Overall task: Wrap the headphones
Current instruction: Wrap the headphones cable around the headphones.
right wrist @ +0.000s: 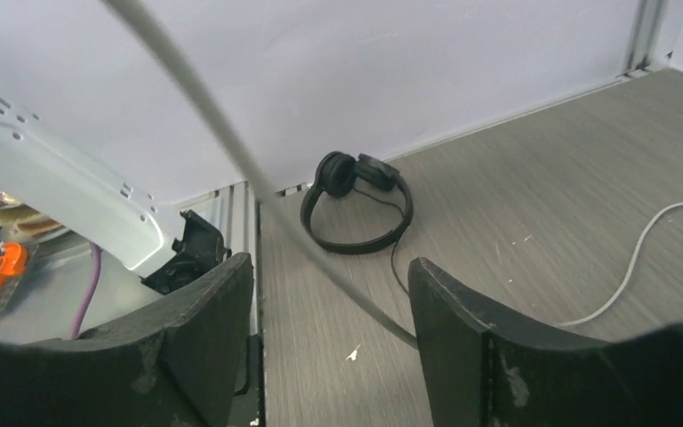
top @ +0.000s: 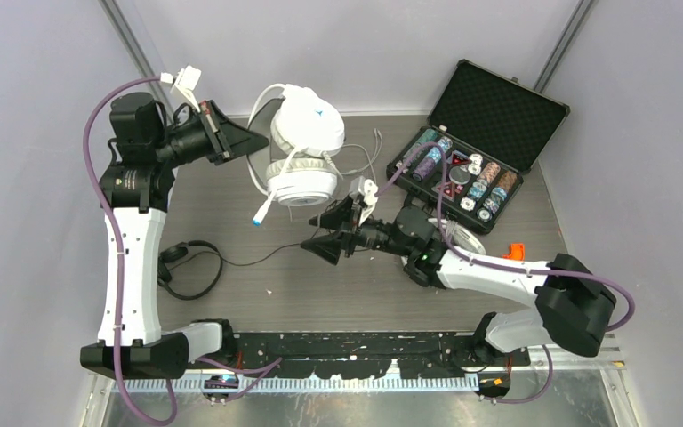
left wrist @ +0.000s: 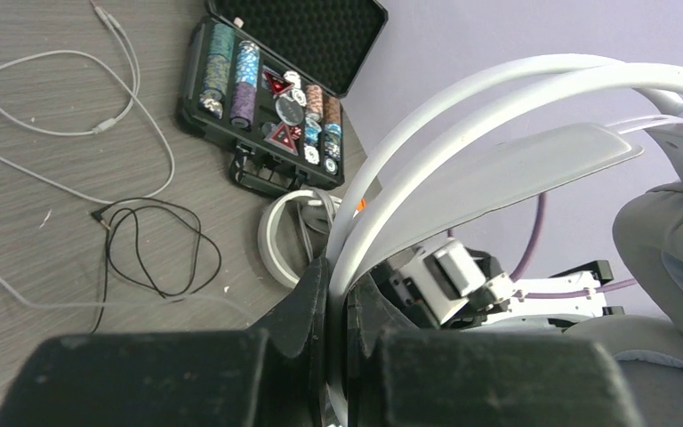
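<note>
White headphones (top: 307, 142) hang above the back of the table, padded cups upward. My left gripper (top: 247, 139) is shut on their white headband (left wrist: 427, 133), which runs between its black fingers (left wrist: 316, 307). A short white cable with a blue tip (top: 260, 212) dangles below the cups. My right gripper (top: 313, 233) hovers in mid-table below the headphones, jaws open. A pale cable (right wrist: 231, 142) runs slantwise through the gap between its fingers (right wrist: 462, 311) without being pinched. A small black headset (right wrist: 356, 205) lies flat near the left arm (top: 187, 265).
An open black case of poker chips (top: 476, 160) stands at the back right. Loose white cable (left wrist: 53, 124) and black cable (left wrist: 151, 249) lie on the table. A white ring (left wrist: 277, 240) lies by the right arm, an orange piece (top: 516, 252) beyond it.
</note>
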Controlling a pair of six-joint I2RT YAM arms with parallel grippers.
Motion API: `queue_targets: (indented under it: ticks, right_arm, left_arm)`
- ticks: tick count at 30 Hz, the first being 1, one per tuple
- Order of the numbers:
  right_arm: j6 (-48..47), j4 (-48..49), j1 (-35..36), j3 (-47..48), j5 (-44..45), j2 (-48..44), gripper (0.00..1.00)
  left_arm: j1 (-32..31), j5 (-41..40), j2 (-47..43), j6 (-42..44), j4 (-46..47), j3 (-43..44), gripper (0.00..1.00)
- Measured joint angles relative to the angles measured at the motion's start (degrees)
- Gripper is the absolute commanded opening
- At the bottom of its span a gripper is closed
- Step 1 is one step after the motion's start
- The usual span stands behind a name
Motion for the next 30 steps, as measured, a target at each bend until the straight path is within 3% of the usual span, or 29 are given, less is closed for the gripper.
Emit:
queue_targets:
  ticks: [5, 7, 20, 30]
  right_arm:
    - [0.5, 3.0, 1.5, -0.8, 1.8, 2.4, 0.13]
    - [0.3, 4.4, 1.4, -1.2, 3.3, 2.7, 0.01]
    - [-4.7, -0.1, -3.2, 3.3, 6.4, 0.7, 0.0]
    - [-6.2, -2.4, -5.4, 6.3, 5.9, 0.5, 0.0]
  left_arm:
    - [0.0, 1.5, 0.0, -2.2, 3.1, -1.4, 0.0]
    - [0.0, 3.1, 0.0, -4.3, 6.2, -3.2, 0.0]
    - [-7.1, 11.9, 1.1, -6.6, 13.2, -8.1, 0.0]
    - [-12.1, 14.4, 2.3, 4.3, 5.7, -9.4, 0.0]
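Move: The headphones cable already runs between the right hand's open fingers, about 2 cm ahead of the point where they will shut and level with it. The headphones' lower ear cup hangs some 9 cm ahead of that hand, 1 cm left and 10 cm above; the blue-tipped plug is level with it fore and aft, 9 cm left and 8 cm above. From the left hand, that stretch of cable is roughly 12 cm back, 9 cm right and 14 cm below. The cable is pinched as the right fingers close fully on it; the right hand then draws it forward about 6 cm, rising towards the ear cups and drifting right, with a slight clockwise turn. The headphones, still gripped by the band, are brought by the left hand about 7 cm right, also back and down, turning some 25 degrees clockwise. ##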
